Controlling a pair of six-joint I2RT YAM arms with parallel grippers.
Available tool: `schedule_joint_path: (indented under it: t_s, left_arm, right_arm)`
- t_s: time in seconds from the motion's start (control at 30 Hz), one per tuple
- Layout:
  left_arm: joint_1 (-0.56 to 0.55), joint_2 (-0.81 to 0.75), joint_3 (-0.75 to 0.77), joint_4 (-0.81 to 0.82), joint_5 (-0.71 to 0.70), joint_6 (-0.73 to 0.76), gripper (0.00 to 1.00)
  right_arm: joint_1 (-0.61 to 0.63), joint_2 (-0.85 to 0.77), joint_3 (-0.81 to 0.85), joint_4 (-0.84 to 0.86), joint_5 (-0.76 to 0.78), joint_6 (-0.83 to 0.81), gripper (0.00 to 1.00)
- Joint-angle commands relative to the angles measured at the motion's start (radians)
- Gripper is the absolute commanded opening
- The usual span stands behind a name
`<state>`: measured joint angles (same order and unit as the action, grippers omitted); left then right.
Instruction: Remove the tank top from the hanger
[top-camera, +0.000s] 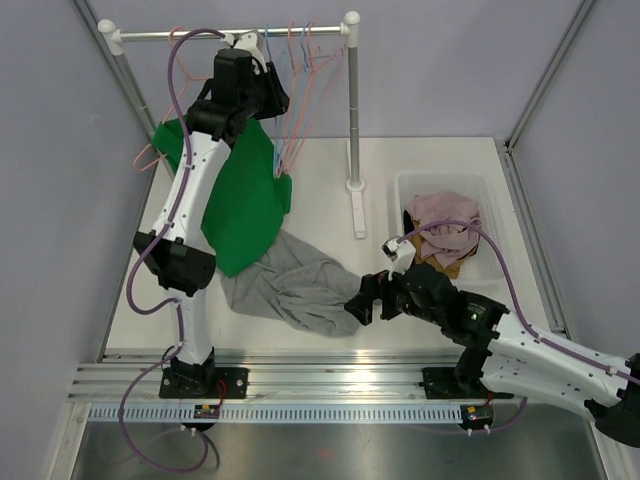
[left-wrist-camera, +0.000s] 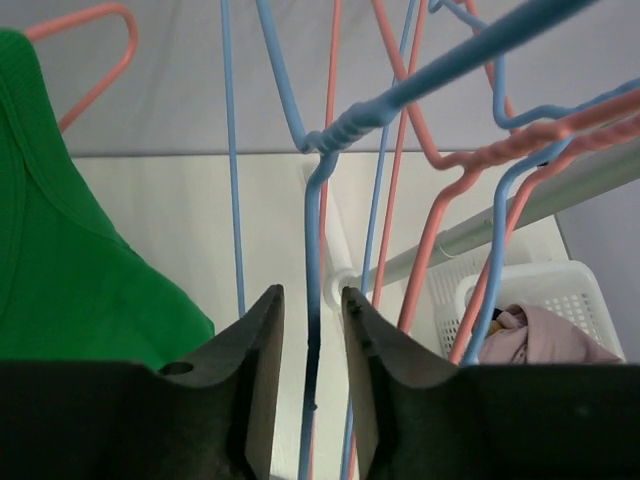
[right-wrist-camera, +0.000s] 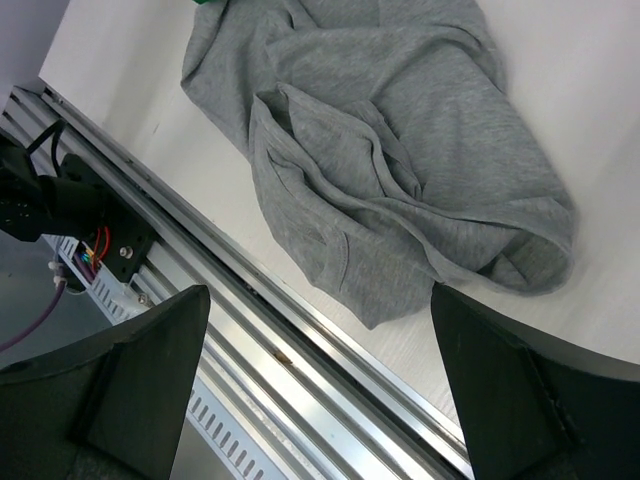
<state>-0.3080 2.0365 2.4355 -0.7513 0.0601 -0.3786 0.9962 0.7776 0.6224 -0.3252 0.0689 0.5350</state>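
Note:
The grey tank top (top-camera: 300, 285) (right-wrist-camera: 400, 150) lies crumpled on the white table, off any hanger. High at the rack, my left gripper (top-camera: 272, 97) (left-wrist-camera: 312, 292) is open only a little. The bare blue wire hanger (left-wrist-camera: 314, 230) runs between its jaws with a thin gap on each side, hanging among other blue and pink hangers. My right gripper (top-camera: 358, 305) (right-wrist-camera: 318, 292) stands wide open and empty, low over the table's near edge, just right of the tank top's lower end.
A green garment (top-camera: 245, 200) (left-wrist-camera: 60, 260) hangs from a pink hanger (top-camera: 150, 158) at the rack's left, draping over the grey one's top. The rack's rail (top-camera: 200, 33) and post (top-camera: 352, 100) stand at the back. A white basket (top-camera: 490, 190) of clothes sits right.

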Motion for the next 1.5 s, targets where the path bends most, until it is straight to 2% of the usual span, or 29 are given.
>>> schedule_joint_path:
  t_s: [0.0,0.03,0.1,0.13,0.17,0.47,0.63,0.8,0.93,1.0,1.07,1.1,1.17,1.2,1.27,1.3,1.33,1.47]
  left_arm:
    - [-0.005,-0.131,-0.026,0.021,-0.049,0.023,0.39]
    - [-0.005,-0.146,-0.030,0.015,-0.055,0.030,0.48]
    - [-0.003,-0.211,-0.058,-0.013,-0.106,0.041,0.55]
    - [-0.003,-0.241,-0.073,-0.022,-0.133,0.044,0.62]
    - [-0.002,-0.274,-0.097,-0.025,-0.166,0.047,0.99]
    - [0.006,-0.729,-0.492,-0.003,-0.328,0.072,0.99]
    - [0.006,-0.968,-0.737,-0.010,-0.330,0.072,0.99]
    - [0.004,-1.255,-1.092,0.007,-0.316,0.069,0.99]
    - [0.004,-1.429,-1.309,0.020,-0.322,0.115,0.99]
    - [0.004,-1.528,-1.441,0.058,-0.382,0.127,0.99]
    - [0.006,-1.584,-1.504,0.079,-0.416,0.124,0.99]
    - [0.006,-1.623,-1.547,0.092,-0.419,0.121,0.99]
    - [0.006,-1.656,-1.575,0.102,-0.428,0.118,0.99]
    - [0.006,-1.667,-1.584,0.102,-0.431,0.122,0.99]
    - [0.006,-1.678,-1.587,0.092,-0.462,0.121,0.99]
    - [0.006,-1.682,-1.589,0.090,-0.476,0.119,0.99]
    - [0.006,-1.687,-1.590,0.087,-0.488,0.115,0.99]
    - [0.007,-1.701,-1.595,0.079,-0.517,0.106,0.99]
  right_arm:
    - [0.007,0.055,0.037,0.032,0.035,-0.047,1.00]
    - [0.007,0.077,0.055,0.026,0.040,-0.055,0.99]
    - [0.007,0.149,0.079,0.026,0.048,-0.075,1.00]
    - [0.007,0.175,0.101,0.028,0.048,-0.082,0.99]
    - [0.007,0.230,0.117,0.032,0.046,-0.090,1.00]
    - [0.009,0.592,0.289,0.084,0.003,-0.155,0.99]
    - [0.033,0.761,0.414,0.077,-0.001,-0.174,1.00]
    - [0.081,0.936,0.537,0.032,0.064,-0.230,0.99]
    - [0.099,1.066,0.628,0.002,0.120,-0.244,1.00]
    - [0.113,1.133,0.643,-0.002,0.184,-0.239,1.00]
    - [0.120,1.167,0.643,0.012,0.254,-0.228,0.98]
    - [0.122,1.170,0.622,0.047,0.247,-0.230,0.95]
    - [0.122,1.166,0.605,0.060,0.243,-0.230,0.81]
    - [0.122,1.161,0.599,0.057,0.236,-0.228,0.48]
    - [0.125,1.122,0.577,0.058,0.242,-0.225,0.26]
    - [0.127,1.097,0.562,0.060,0.247,-0.222,0.06]
    - [0.127,1.065,0.524,0.066,0.256,-0.219,0.00]
    - [0.128,0.814,0.462,0.009,0.343,-0.169,0.00]
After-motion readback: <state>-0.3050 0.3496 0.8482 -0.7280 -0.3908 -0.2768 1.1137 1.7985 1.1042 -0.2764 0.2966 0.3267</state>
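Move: The grey tank top lies crumpled on the table, its middle about 18 cm left of the right hand, 9 cm ahead and 16 cm below. The green tank top on its pink hanger is some 33 cm left and 23 cm ahead, near hand height; the basket is 26 cm ahead, 19 cm to the right. A blue hanger's wire runs between the left hand's barely parted fingers; from there the grey top is about 28 cm back, 6 cm right and 36 cm lower. The right fingers pinch up a fold of the grey tank top after reaching down some 15 cm, left 14 and a little forward, open and tipping about 35 degrees steeper; they keep it while rising slightly and drawing back right. The left hand opens wide off the blue hanger and backs away some 33 cm and to its left, first up, then well down. ##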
